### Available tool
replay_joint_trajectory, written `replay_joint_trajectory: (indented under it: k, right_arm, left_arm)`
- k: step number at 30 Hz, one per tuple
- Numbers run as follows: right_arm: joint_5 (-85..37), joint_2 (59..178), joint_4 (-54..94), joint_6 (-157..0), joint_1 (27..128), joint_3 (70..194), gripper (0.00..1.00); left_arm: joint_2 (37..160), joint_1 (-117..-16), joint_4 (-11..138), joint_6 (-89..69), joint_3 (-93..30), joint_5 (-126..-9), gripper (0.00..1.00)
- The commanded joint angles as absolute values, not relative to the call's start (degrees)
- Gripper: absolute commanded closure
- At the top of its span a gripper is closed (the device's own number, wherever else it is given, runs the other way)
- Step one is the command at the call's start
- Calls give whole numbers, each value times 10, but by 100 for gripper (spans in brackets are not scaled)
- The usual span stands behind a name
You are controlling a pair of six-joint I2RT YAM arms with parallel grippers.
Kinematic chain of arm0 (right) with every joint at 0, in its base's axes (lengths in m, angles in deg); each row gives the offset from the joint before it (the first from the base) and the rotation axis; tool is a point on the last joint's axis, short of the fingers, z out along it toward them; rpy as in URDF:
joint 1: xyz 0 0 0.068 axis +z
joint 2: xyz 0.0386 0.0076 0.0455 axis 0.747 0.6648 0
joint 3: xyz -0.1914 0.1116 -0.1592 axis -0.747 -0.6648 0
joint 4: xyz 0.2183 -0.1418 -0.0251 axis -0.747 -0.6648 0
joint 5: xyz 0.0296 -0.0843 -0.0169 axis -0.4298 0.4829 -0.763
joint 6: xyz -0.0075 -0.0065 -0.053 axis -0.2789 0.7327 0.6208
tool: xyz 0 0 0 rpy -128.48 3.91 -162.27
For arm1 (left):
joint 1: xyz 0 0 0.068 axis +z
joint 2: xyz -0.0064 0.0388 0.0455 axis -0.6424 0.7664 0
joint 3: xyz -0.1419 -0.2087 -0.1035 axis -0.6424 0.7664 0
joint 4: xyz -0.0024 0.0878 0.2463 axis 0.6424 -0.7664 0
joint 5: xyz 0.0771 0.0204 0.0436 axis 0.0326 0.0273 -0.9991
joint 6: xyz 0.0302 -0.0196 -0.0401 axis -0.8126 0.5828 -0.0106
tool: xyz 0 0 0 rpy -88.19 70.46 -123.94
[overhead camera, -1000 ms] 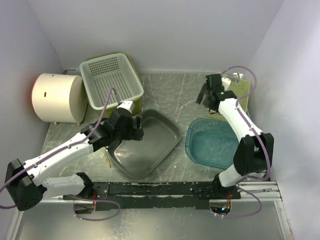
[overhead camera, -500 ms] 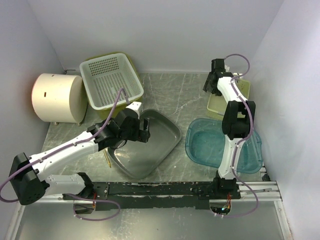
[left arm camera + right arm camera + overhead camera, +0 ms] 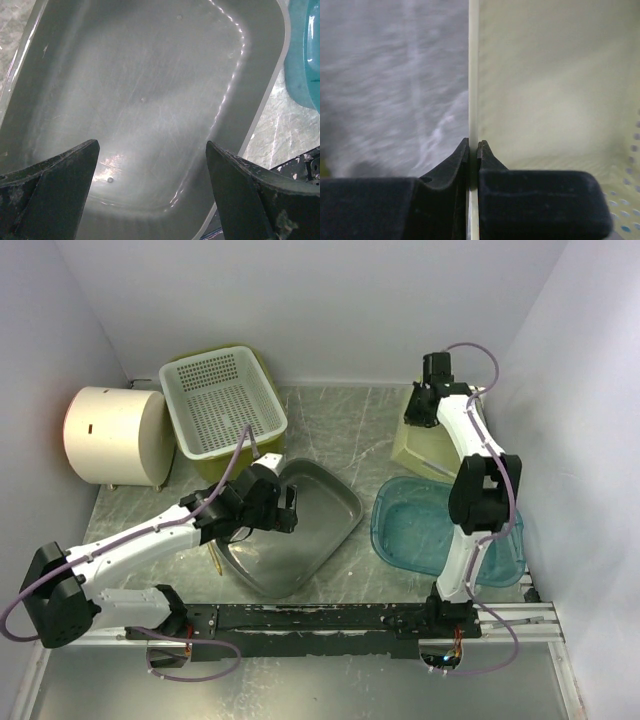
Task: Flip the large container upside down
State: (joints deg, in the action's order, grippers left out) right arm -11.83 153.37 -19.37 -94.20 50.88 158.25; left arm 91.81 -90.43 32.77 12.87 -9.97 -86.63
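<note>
A large grey container [image 3: 318,525] lies open side up in the middle of the table and fills the left wrist view [image 3: 150,75]. My left gripper [image 3: 285,502] hangs over its left part, open [image 3: 152,144], nothing between the fingers. At the back right, my right gripper [image 3: 422,416] is shut on the thin rim of a pale green container [image 3: 425,448], which is still open side up, tilted a little. The right wrist view shows that rim pinched between the jaws [image 3: 473,145], with the perforated pale green wall [image 3: 550,85] to the right.
A teal tub [image 3: 430,530] lies right of the grey container, its edge visible [image 3: 306,60]. A white perforated basket [image 3: 222,400] sits in an olive tub at the back left, beside a cream cylinder [image 3: 112,435]. A thin stick [image 3: 214,558] lies by the grey container. Walls enclose three sides.
My right arm reached back, closed on the pale green container's rim and tipped that container up. My left gripper slid a little further over the grey container, still open.
</note>
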Motion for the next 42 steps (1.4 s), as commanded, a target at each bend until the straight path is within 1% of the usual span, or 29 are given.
replay_joint_trajectory:
  k: [1, 7, 13, 19, 23, 29, 31, 33, 35, 38, 40, 42]
  right_arm:
    - [-284, 1435, -124, -983, 521, 1560, 100]
    - [-487, 1373, 21, -1067, 520, 1475, 100]
    - [-631, 1345, 225, -1203, 508, 1362, 100]
    - [-718, 1379, 375, -1299, 474, 1291, 100]
    - [-755, 1401, 387, -1297, 454, 1272, 100]
    - [-799, 1428, 490, -1381, 391, 1207, 100]
    - [-806, 1434, 491, -1386, 368, 1198, 100]
    - [-803, 1437, 436, -1352, 344, 1207, 100]
    - [-784, 1439, 330, -1263, 320, 1232, 92]
    - [-721, 1440, 163, -1138, 292, 1282, 71]
    - [-677, 1444, 92, -1091, 278, 1306, 61]
    - [-632, 1449, 34, -1061, 264, 1326, 48]
  left_arm:
    - [930, -907, 322, 126, -130, -868, 0]
    - [927, -906, 322, 105, -161, -886, 0]
    - [936, -906, 325, 109, -172, -871, 0]
    - [932, -906, 335, 112, -160, -847, 0]
    - [926, -905, 330, 112, -159, -849, 1]
    - [923, -906, 333, 110, -152, -845, 1]
    - [927, -905, 330, 111, -154, -841, 0]
    - [928, -905, 327, 109, -156, -840, 1]
    - [927, -906, 324, 108, -158, -842, 0]
    - [922, -906, 322, 107, -157, -845, 0]
    - [919, -906, 323, 105, -155, -846, 1]
    - [918, -906, 324, 103, -154, -846, 0]
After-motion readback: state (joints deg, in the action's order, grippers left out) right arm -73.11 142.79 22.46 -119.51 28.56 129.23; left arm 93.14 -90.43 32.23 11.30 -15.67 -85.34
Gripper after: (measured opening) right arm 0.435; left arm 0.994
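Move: Gripped by its left rim in the right hand, the pale-green container has its middle about 8 cm to that hand's right, 4 cm back and 4 cm lower. The teal tray lies some 25 cm back and 10 cm right of the hand, the grey tray 25 cm back and 27 cm left, both about 11 cm below. From the left hand, the container is roughly 24 cm ahead, 33 cm right and 5 cm lower. Swinging the gripped rim up and left by about 13 cm each way, the right hand rolls its left side upward, then comes back right some 15 cm and sinks about 6, the roll reaching nearly 70 degrees before easing. Late on the fingers open partway at the container's near, right-hand side. The open left hand lifts about 3 cm over the grey tray. ##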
